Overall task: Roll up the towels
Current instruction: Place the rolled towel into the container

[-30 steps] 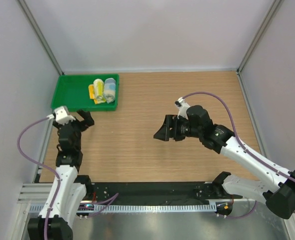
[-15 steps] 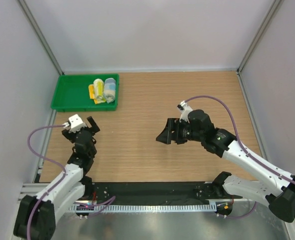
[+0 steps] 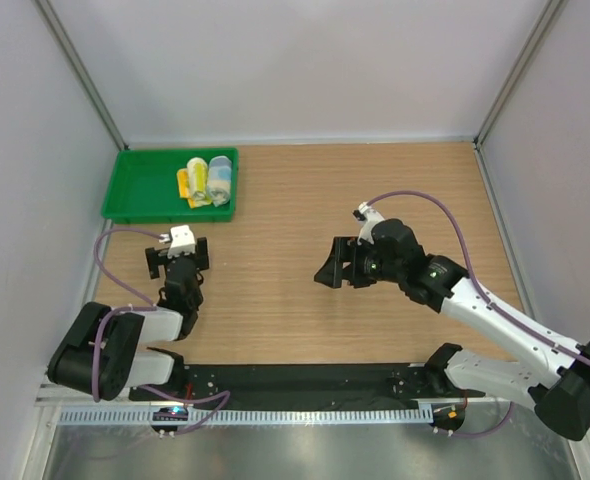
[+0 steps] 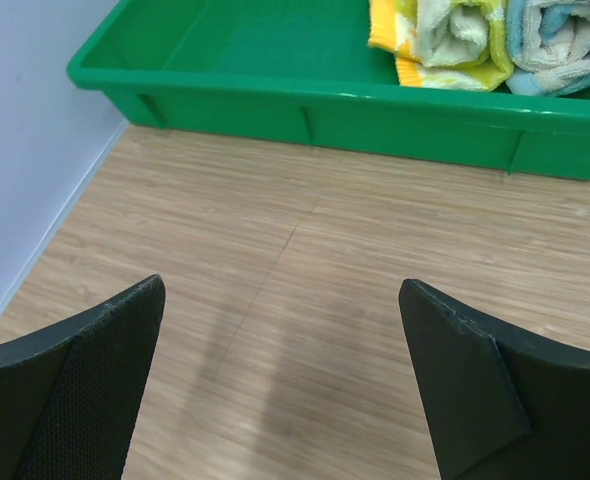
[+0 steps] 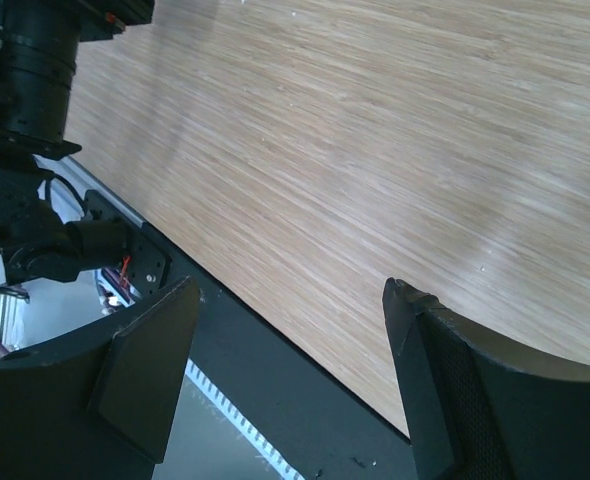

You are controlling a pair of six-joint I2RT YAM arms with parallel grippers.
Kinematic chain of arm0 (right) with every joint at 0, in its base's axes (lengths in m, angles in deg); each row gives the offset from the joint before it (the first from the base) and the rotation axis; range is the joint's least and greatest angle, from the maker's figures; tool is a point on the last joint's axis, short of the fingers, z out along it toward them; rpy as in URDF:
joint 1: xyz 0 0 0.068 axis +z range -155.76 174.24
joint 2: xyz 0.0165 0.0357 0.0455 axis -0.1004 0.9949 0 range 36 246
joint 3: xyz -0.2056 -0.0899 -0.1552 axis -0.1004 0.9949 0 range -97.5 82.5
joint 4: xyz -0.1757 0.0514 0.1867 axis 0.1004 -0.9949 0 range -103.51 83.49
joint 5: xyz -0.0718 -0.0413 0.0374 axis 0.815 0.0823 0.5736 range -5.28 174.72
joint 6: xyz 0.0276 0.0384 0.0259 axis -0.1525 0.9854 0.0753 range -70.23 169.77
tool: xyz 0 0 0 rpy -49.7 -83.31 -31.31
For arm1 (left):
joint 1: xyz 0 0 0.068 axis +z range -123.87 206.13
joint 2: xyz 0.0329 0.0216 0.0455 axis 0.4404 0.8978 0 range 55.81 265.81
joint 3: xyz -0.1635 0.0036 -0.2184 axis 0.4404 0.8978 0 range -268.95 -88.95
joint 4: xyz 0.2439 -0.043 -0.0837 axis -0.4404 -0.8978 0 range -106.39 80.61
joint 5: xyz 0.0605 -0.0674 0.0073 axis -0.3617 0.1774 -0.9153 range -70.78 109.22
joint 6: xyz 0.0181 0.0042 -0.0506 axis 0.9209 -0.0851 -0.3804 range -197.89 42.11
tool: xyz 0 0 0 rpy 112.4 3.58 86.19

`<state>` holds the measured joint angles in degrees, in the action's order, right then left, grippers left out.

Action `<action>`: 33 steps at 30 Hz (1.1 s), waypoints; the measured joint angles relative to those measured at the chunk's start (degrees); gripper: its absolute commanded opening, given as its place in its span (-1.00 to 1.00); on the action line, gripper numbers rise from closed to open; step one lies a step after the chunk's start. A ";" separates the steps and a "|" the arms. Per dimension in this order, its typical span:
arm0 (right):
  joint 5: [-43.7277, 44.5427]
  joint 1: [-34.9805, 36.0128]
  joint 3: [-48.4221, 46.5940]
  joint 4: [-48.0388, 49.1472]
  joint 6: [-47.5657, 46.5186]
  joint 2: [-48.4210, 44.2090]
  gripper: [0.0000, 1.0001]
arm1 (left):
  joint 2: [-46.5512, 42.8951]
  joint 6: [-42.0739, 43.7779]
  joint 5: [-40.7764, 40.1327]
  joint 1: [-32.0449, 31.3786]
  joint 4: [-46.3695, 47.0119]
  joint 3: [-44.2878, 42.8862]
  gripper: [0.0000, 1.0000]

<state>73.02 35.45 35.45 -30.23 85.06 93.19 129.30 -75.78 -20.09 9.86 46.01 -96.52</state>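
Both towels lie rolled side by side at the right end of the green tray (image 3: 140, 190): the yellow-green and white towel (image 3: 196, 180) with its orange edge, and to its right the light blue and white towel (image 3: 219, 178). The left wrist view shows the same yellow-green roll (image 4: 453, 35) and blue roll (image 4: 565, 40) over the tray's near wall (image 4: 325, 110). My left gripper (image 3: 179, 257) is folded back low near its base, open and empty, pointing toward the tray. My right gripper (image 3: 337, 265) hovers open and empty over mid-table.
The tray sits in the far left corner against the wall. A black strip with cable rail (image 3: 305, 385) runs along the near table edge, also seen as a black strip (image 5: 275, 380) in the right wrist view. Bare wood (image 3: 375, 190) lies between tray and right gripper.
My left arm has pulled back and folded down toward its base, its gripper moving right and nearer. The right gripper has drifted slightly nearer. The towels have not moved.
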 measured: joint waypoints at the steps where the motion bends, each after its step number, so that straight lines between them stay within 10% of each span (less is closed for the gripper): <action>1: 0.02 0.00 -0.09 -0.04 -0.13 0.79 0.62 | 1.03 0.72 0.68 0.26 1.03 -0.31 0.99; 18: -0.22 0.35 -1.22 -0.15 -1.99 7.26 0.63 | -3.67 -8.15 24.15 19.54 -4.55 -4.28 1.00; 33: 0.26 1.66 -2.25 0.50 -2.21 9.62 0.63 | 12.83 -12.17 40.50 20.90 1.84 -6.69 1.00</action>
<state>73.28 37.11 33.20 -29.73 82.85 102.80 142.13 -87.95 20.41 30.75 47.85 -103.21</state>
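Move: The left hand hangs empty and open just short of the green container. The rolled yellow towel, already inside it, lies about 15 cm ahead, 4 cm to the right and some 6 cm below; the rolled blue towel is 5 cm farther right of the yellow one, and the container's middle is about 15 cm ahead and 4 cm to the left of the hand. From the right hand the yellow towel is roughly 26 cm ahead, 31 cm to the left and 16 cm below. Empty and wide open, the left hand swings forward and about 4 cm left while rising slightly, then comes back right and sinks some 5 cm as it keeps edging forward, ending about 5 cm nearer the container but short of its near wall, turned clockwise towards straight ahead with its left side rolled down by around 20 degrees. The right hand, also empty with its fingers staying open, sinks about 3 cm over bare table and drifts slightly left, touching nothing. ##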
